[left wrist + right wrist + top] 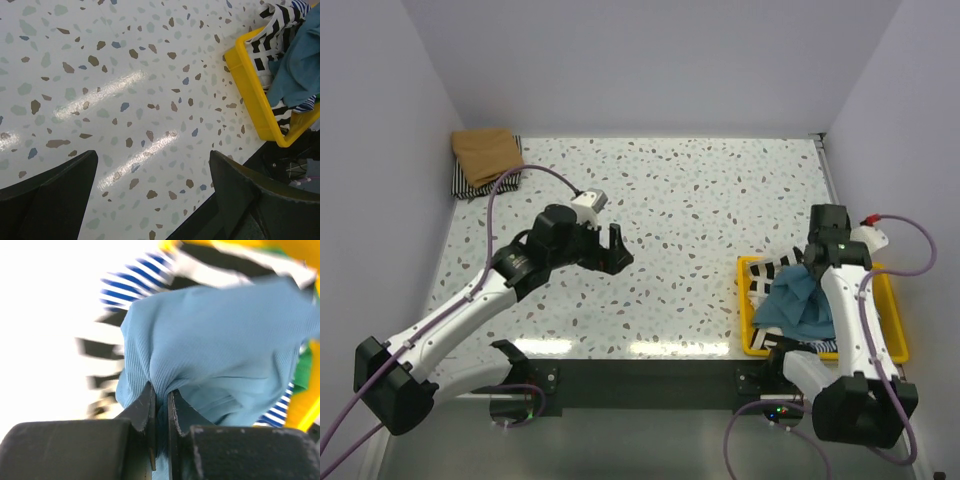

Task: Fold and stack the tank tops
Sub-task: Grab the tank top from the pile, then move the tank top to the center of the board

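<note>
A teal-blue tank top lies bunched on top of the pile in the yellow tray at the right. My right gripper is shut on a fold of this teal-blue tank top. Black-and-white striped tank tops lie under it, and a strip of green cloth shows at the tray's side. A tan-brown tank top lies folded on a striped one at the table's far left corner. My left gripper hangs open over the bare speckled table, its fingers wide apart with nothing between them.
The yellow tray stands at the table's near right edge, seen at the upper right of the left wrist view. Grey walls close in the table on the left, back and right. A dark strip runs along the near edge between the arm bases.
</note>
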Controlling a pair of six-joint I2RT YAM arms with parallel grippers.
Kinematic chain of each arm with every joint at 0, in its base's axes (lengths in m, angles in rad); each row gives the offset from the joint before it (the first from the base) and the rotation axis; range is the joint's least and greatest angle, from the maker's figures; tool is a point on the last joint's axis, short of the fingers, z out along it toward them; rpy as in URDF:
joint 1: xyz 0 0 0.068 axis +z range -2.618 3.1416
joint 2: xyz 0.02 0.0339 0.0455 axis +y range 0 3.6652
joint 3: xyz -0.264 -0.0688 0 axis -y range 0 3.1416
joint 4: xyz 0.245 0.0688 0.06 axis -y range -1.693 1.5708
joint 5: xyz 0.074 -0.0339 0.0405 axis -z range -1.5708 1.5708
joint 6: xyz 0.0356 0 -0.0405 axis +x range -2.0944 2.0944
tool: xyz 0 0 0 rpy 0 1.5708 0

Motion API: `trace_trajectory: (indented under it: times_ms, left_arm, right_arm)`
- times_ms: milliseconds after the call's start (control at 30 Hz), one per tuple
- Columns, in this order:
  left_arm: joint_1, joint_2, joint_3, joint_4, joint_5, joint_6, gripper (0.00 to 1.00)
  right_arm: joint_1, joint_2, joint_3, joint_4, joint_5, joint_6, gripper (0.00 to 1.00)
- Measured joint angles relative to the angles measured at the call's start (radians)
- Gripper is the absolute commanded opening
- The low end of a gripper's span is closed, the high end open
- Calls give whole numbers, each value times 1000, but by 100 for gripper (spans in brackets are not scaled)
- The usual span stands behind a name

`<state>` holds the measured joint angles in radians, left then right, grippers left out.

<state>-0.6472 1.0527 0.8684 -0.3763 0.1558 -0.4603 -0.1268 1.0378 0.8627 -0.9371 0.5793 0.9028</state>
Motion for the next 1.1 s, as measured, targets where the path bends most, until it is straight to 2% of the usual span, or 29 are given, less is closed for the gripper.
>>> trace_trajectory:
  times_ms: [167, 267, 333, 567, 733, 767, 800, 833, 900, 967, 1100]
  left_arm:
    - [11, -18, 0, -6, -8, 0, 98]
    - [22, -31, 2, -7, -20, -1, 98]
    - [34, -31, 10, -8, -31, -1, 98]
    - [86, -34, 80, -14, -91, -6, 99]
    - [119, -62, 112, -18, -170, -28, 100]
    - [124, -71, 117, -21, -188, -33, 100]
    - [129, -79, 121, -25, -205, -38, 100]
    - [132, -85, 125, -29, -220, -43, 100]
    - [138, -91, 128, -33, -243, -50, 100]
    - [143, -89, 128, -38, -263, -57, 100]
    - [146, -82, 79, -30, -293, -82, 99]
  right_arm:
    - [-4, -89, 245, -19, -131, -105, 0]
    - [6, -74, 403, -16, -256, -161, 0]
    - [56, -39, 510, -17, -306, -183, 0]
    - [536, 243, 943, 9, -255, -224, 0]
    - [765, 410, 1059, 38, -213, -235, 0]
    - [792, 439, 1063, 45, -213, -238, 24]
    - [809, 461, 1064, 48, -213, -238, 40]
    - [822, 488, 1064, 47, -214, -240, 55]
    - [826, 526, 1039, 63, -206, -246, 78]
    - [808, 526, 967, 80, -204, -249, 80]
    - [707, 462, 707, 153, -237, -229, 79]
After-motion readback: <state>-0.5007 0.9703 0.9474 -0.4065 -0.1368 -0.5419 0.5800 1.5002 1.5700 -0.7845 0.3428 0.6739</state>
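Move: The right fingers already hold the teal tank top over the yellow bin; the open table it is bound for lies about 44 cm left and 9 cm farther out, some 13 cm below. The bin's middle is about 5 cm back and 3 cm right, and striped cloth lies around 6 cm left and 3 cm ahead, both roughly 10 cm down. From the left hand that open table is about 6 cm ahead and 5 cm right, 19 cm down. Right hand swings the teal tank top up, some 30 cm left-forward, then sinks, opening; left hand shifts left-forward. ##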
